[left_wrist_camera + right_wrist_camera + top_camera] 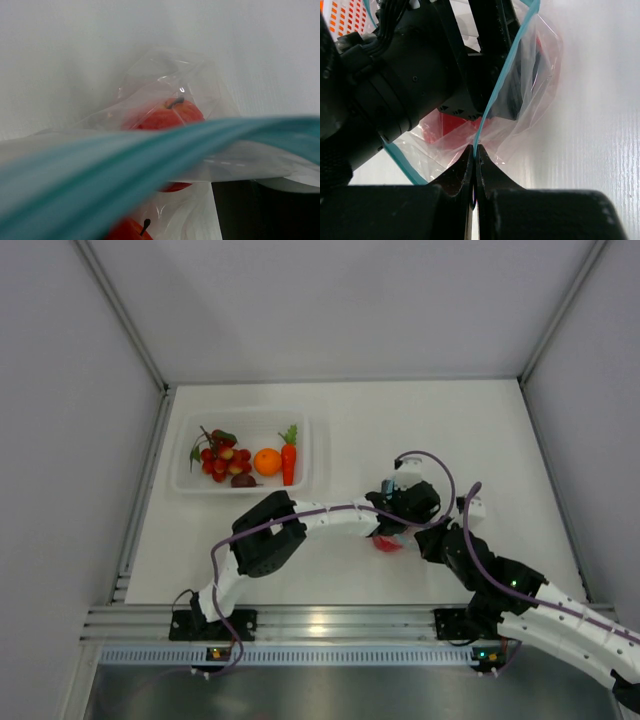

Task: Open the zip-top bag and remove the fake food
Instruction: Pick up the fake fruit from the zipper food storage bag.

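The zip-top bag (388, 543) lies right of centre, partly under both wrists. My right gripper (474, 150) is shut on its teal zip strip (496, 90). My left gripper (392, 528) is at the bag's mouth, open: one black finger (490, 45) stands left of the strip and the other shows dark through the plastic. In the left wrist view the strip (150, 165) blurs across the frame. Behind it, inside the bag, are two red round fruits (172, 115) (125, 231). More fake food lies in the tray: berry cluster (220, 455), orange (267, 461), carrot (288, 462), dark piece (243, 480).
The rigid clear tray (180, 480) sits at the back left. White walls close the table on the left, back and right. An aluminium rail (320, 620) runs along the near edge between the arm bases.
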{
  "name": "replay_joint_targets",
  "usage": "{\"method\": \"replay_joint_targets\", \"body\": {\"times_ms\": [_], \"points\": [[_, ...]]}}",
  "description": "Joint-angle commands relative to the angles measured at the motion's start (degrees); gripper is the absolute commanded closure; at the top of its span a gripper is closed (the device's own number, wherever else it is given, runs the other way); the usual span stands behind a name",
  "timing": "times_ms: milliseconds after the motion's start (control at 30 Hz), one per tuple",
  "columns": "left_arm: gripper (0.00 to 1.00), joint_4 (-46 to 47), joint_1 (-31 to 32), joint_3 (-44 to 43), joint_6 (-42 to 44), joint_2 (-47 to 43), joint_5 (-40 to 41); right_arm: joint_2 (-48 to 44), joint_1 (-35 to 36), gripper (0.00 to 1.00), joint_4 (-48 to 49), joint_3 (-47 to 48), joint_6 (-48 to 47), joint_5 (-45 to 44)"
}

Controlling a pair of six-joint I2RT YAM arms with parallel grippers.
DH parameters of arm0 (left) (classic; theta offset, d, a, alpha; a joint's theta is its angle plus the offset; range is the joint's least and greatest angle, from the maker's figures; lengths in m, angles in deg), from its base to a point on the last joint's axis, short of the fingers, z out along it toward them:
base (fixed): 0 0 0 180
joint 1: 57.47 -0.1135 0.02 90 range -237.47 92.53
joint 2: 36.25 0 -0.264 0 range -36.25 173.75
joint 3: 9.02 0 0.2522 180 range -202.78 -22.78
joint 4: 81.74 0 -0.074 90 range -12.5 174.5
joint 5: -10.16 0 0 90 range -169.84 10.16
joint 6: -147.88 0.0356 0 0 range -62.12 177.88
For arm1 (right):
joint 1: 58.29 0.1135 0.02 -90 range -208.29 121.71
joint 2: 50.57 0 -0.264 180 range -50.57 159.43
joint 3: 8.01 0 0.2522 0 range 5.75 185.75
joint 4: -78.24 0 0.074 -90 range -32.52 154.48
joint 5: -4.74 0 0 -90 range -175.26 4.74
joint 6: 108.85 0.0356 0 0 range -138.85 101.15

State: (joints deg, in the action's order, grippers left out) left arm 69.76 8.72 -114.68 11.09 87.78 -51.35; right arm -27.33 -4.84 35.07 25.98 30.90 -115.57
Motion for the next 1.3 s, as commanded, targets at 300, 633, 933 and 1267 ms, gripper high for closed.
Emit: {"method": "replay_joint_targets", "body": {"times_ms": [300, 633, 933, 1267], "points": [[0.46, -2.7, 0.0, -0.6, 1.1, 4.3, -0.9, -1.3, -0.5, 1.00, -0.4, -0.1, 0.7, 0.5], [0.86, -2.9, -1.0, -0.6, 2.7, 5.0, -1.4, -0.3, -0.5, 1.00, -0.5, 1.0, -0.6, 0.2], [1.00, -2.4, -0.5, 5.7, 3.6, -4.7, 0.0, 4.2, -0.5, 1.00, -3.8, 9.0, -4.3, -3.9], [1.00, 7.3, 1.7, 21.9, 7.2, -22.0, 1.1, 14.6, -0.8, 1.00, -1.8, 18.2, -12.3, -5.1]]}}
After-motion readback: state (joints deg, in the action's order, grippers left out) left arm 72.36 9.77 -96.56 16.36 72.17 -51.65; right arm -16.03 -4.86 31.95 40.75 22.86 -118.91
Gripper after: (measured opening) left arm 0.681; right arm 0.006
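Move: The left hand is open inside the bag, with the red fruit almost between its fingers, about 1 cm farther ahead and 2 cm lower. Another red fruit lies some 6 cm behind the left hand, 3 cm to its left and about 3 cm lower. From the right hand, which still pinches the bag's rim, the aimed-at fruit lies about 9 cm ahead, 6 cm left and 7 cm below. Left fingers pinch the red fruit, then draw it 6 cm left and back; right raises the rim 6 cm. ##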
